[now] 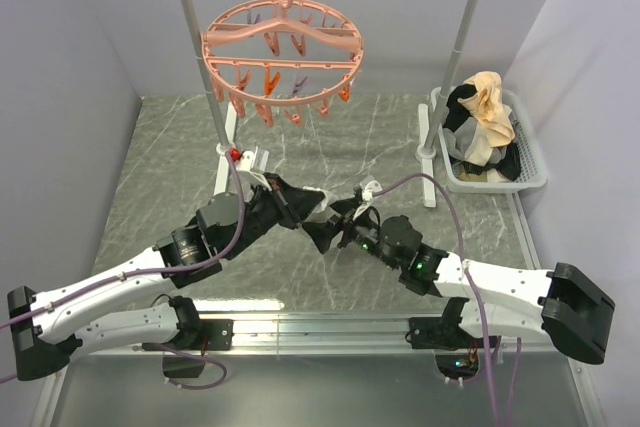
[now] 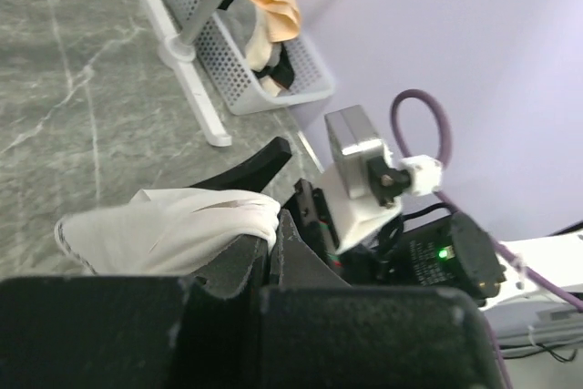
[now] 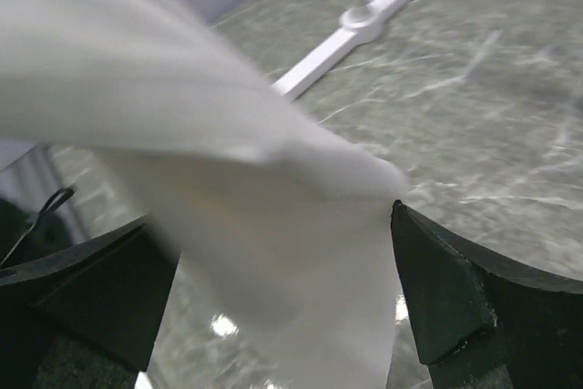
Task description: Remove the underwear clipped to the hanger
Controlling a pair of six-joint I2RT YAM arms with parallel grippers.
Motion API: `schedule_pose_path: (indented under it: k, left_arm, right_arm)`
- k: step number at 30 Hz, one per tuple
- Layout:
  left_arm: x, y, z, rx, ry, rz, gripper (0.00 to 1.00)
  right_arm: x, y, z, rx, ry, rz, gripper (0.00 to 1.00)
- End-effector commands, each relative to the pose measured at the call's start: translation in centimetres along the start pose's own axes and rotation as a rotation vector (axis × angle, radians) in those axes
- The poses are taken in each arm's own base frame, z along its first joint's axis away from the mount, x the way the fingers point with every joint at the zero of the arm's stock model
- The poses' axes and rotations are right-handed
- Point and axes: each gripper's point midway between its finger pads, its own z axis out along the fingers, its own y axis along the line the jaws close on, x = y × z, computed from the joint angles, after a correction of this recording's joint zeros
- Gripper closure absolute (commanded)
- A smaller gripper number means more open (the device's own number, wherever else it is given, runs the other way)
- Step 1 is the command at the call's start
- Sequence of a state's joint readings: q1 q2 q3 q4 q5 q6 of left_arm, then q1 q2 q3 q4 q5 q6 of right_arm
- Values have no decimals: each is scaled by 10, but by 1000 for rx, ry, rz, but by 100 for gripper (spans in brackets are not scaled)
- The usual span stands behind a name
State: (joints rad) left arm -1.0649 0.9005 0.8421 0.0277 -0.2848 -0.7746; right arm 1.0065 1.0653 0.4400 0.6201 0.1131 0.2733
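The pink ring hanger point(image 1: 283, 47) hangs by its hook from the silver rail, and I see no fabric on its clips. High over the table's middle, my left gripper point(image 1: 290, 203) is shut on a piece of underwear point(image 1: 312, 219). It looks white from above and in the left wrist view, pinched at the fingertips point(image 2: 270, 236). My right gripper point(image 1: 342, 227) meets it from the right. It stands open, and the white fabric point(image 3: 273, 252) hangs between its spread fingers point(image 3: 455, 289).
A white mesh basket point(image 1: 530, 162) at the back right holds a pile of black and cream underwear point(image 1: 485, 112). The rail stand's white feet point(image 1: 428, 162) rest on the grey marble table, one beside the basket. The right wrist camera block point(image 2: 364, 179) sits close to my left fingertips.
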Motion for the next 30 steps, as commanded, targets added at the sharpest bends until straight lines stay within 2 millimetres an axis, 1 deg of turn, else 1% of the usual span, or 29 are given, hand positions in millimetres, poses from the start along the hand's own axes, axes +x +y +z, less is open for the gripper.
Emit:
schedule_pose_path:
  k: [1,3,4,5,7,8,10,11,12,13,14,15,16,17,18,19,20,21,22,23,24,25,26,27,28,29,30]
  left_arm:
    - [-32,-45,-11,147,-58,-75,100]
    - [-33,-48,-15,167,-59,-96,100]
    - [-34,-49,-17,174,-64,-104,100]
    - [-32,-48,-18,176,-62,-113,100]
    - [-29,-42,-20,162,-58,-118,100]
    - [-23,-37,-19,147,-48,-126,100]
    - [-21,-33,-20,142,-48,-134,100]
    - [-17,-27,-22,131,-45,-133,100]
    - [-17,-20,-22,97,-57,-131,100]
    - [-17,-13,-24,75,-65,-129,100]
    - [-15,-4,-25,37,-65,-114,100]
    - [-16,7,-26,-5,-88,-104,100]
    - [-12,18,-28,-37,-94,-103,100]
    - [-9,26,-28,-62,-97,-99,100]
    - [-7,31,-28,-72,-100,-93,100]
    - [4,44,-28,-101,-89,-85,100]
    - [11,49,-27,-113,-77,-85,99]
    - [16,53,-25,-116,-72,-79,99]
    - [33,65,-21,-141,-35,-59,98]
    - [40,72,-19,-162,-21,-62,94]
    - [48,78,-18,-178,-4,-58,89]
    - [58,85,-14,-188,17,-49,83]
    - [64,85,-13,-181,31,-53,66]
    - [67,86,-12,-179,37,-57,58]
    - [71,87,-11,-168,39,-60,19]
    - [72,87,-11,-163,40,-63,1]
    - [74,87,-11,-160,42,-65,1]
  right_arm:
    - [-44,-22,4,190,-200,56,0]
    - [-46,-21,1,183,-222,76,2]
    - [-46,-17,1,160,-221,79,3]
    - [-47,-15,1,151,-220,79,7]
    - [-51,-11,1,132,-230,91,10]
    - [-53,-7,0,109,-236,92,12]
    - [-56,-2,-2,83,-240,92,18]
    - [-57,1,-2,67,-235,93,26]
    - [-57,3,-3,57,-231,98,32]
    - [-57,4,-4,54,-219,98,52]
    - [-58,5,-6,55,-220,114,70]
    - [-62,4,-11,55,-235,131,81]
    - [-64,3,-15,57,-249,143,96]
    - [-66,2,-19,59,-262,165,99]
    - [-72,-2,-25,75,-287,178,100]
    - [-71,-5,-27,93,-282,183,100]
    - [-74,-8,-30,107,-287,187,100]
    - [-83,-9,-34,117,-307,192,100]
    - [-81,-12,-35,138,-289,183,100]
    - [-83,-16,-36,157,-290,182,100]
    - [-91,-19,-39,173,-306,191,100]
    - [-88,-31,-42,233,-298,191,100]
    - [-88,-39,-44,274,-300,209,100]
    - [-96,-54,-50,334,-328,221,100]
    - [-91,-68,-54,394,-311,220,100]
    - [-91,-76,-56,418,-311,236,100]
    - [-101,-96,-63,481,-341,247,100]
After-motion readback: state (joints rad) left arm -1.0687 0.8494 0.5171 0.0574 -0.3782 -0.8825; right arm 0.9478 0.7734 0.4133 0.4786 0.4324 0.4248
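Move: Between the right hand's wide-open fingers hangs the white underwear, its middle about 2 cm ahead, 2 cm left and some 3 cm above that hand's point. The left hand's closed fingers still hold the cloth from above; its middle is roughly 7 cm below that hand, 1 cm ahead and 3 cm right. The laundry basket stands some 28 cm ahead of the right hand, 42 cm to its right and 12 cm lower. The hanger is about 28 cm ahead of the left hand, 6 cm left and 12 cm higher. Closing on the underwear, the right hand pinches it, rises some 6 cm, then draws about 8 cm right and slightly forward, rolling its left side up and turning some 20 degrees clockwise. The left hand lifts about 3 cm, reverses into a drop of some 16 cm with a small drift left, opens wide late in that drop and lets go of the cloth. ##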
